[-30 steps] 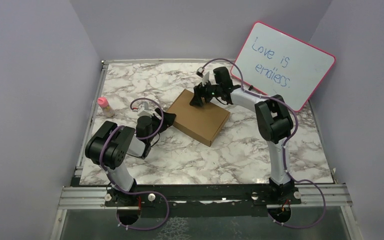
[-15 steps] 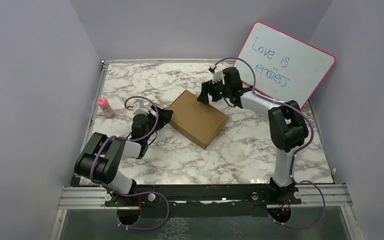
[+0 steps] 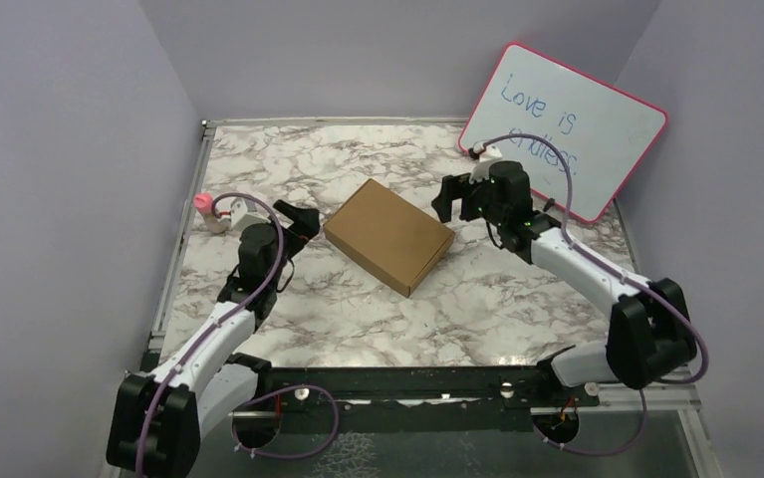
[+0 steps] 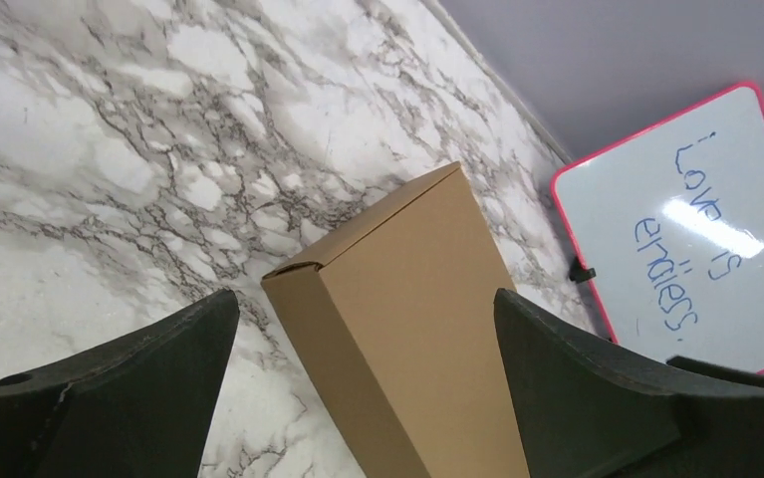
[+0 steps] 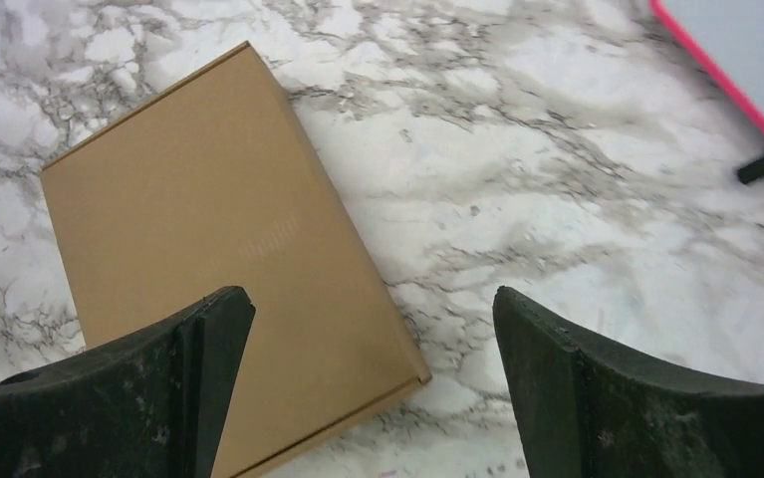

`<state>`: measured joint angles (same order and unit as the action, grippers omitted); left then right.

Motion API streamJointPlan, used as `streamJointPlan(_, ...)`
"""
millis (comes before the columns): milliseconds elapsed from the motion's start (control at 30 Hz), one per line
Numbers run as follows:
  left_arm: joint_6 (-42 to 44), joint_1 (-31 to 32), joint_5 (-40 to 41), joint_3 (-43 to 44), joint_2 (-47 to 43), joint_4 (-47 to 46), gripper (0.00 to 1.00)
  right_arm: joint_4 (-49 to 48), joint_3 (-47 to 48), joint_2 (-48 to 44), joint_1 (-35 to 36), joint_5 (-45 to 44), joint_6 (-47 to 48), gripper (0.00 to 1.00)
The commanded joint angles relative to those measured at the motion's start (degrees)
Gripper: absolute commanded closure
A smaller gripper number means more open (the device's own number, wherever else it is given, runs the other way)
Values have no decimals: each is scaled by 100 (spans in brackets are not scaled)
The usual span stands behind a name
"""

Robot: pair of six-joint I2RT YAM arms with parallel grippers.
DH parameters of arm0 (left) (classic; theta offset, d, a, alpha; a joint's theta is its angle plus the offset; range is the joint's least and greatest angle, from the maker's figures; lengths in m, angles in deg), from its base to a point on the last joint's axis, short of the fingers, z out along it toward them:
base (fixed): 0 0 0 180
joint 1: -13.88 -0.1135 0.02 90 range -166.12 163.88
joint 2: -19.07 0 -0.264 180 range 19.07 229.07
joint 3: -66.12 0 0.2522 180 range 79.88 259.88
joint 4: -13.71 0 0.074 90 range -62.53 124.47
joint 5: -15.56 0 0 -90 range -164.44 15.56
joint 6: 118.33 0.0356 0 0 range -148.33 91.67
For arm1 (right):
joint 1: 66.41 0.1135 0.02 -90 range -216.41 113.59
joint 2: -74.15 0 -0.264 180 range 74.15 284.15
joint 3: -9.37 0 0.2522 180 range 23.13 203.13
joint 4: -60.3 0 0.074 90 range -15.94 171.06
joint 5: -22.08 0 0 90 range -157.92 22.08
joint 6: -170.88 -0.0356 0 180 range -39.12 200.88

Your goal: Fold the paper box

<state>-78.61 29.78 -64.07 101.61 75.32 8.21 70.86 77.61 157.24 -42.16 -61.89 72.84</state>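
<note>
The paper box (image 3: 389,234) lies closed and flat on the marble table (image 3: 517,309), turned at an angle. My left gripper (image 3: 298,217) hovers just left of the box's left corner, open and empty, clear of the cardboard. The left wrist view has the paper box (image 4: 417,319) standing between and beyond the spread fingers of the left gripper (image 4: 366,299). My right gripper (image 3: 454,199) hangs off the box's far right edge, open and holding nothing. The right wrist view looks down on the paper box (image 5: 208,229) under the wide-set right gripper (image 5: 373,296).
A pink-framed whiteboard (image 3: 567,124) with blue writing leans at the back right, close behind the right arm. A small pink-capped bottle (image 3: 205,209) stands at the table's left edge near the left gripper. Purple walls enclose the table on three sides.
Both grippers have opened and drawn away from the box, the left one back to the left, the right one to the right. The box has shifted slightly left.
</note>
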Motion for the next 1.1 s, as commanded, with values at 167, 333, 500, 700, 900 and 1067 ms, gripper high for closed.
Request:
streamJointPlan(167,1362,-8,-34,1178,-1719,2442,1,844,-715,-2154,-26,-2191,-576,0)
streamJointPlan(333,2456,-8,160,1565,-2836,2998,1,946,-1268,-3351,-26,-2681,-726,0)
streamJointPlan(500,3263,-8,753,1615,-3814,2970,1,517,-1767,-4286,-27,-2509,-594,0)
streamJointPlan(700,3414,-15,1173,1299,-4228,2646,1,157,-1942,-4636,-26,-2627,-464,0)
streamJointPlan(900,3420,-67,953,1189,-4245,2640,1,99,-1940,-4459,-27,-2555,-401,0)
streamJointPlan(1067,3432,-70,787,1179,-4237,2577,1,87,-1907,-4353,-26,-2547,-330,0)
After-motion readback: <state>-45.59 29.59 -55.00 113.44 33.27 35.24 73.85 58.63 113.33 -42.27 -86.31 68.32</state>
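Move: The closed paper box lies about 17 cm to the left hand's right and roughly 2 cm farther out, 12 cm below it; the pink-capped bottle stands some 18 cm to that hand's left and 3 cm farther out. From the right hand the box is about 14 cm left, 4 cm nearer the base and 14 cm below, with the leaning whiteboard some 20 cm right and 13 cm ahead. Draw both open, empty grippers away from the finished box. Raise the left one about 18 cm overall, easing down slightly at the end, while taking it back and to the left; tip its fingers up and roll its left side up. Swing the right one right, back and up, about 10 cm each way, tipping its fingers up and turning clockwise. Keep both wide open. ##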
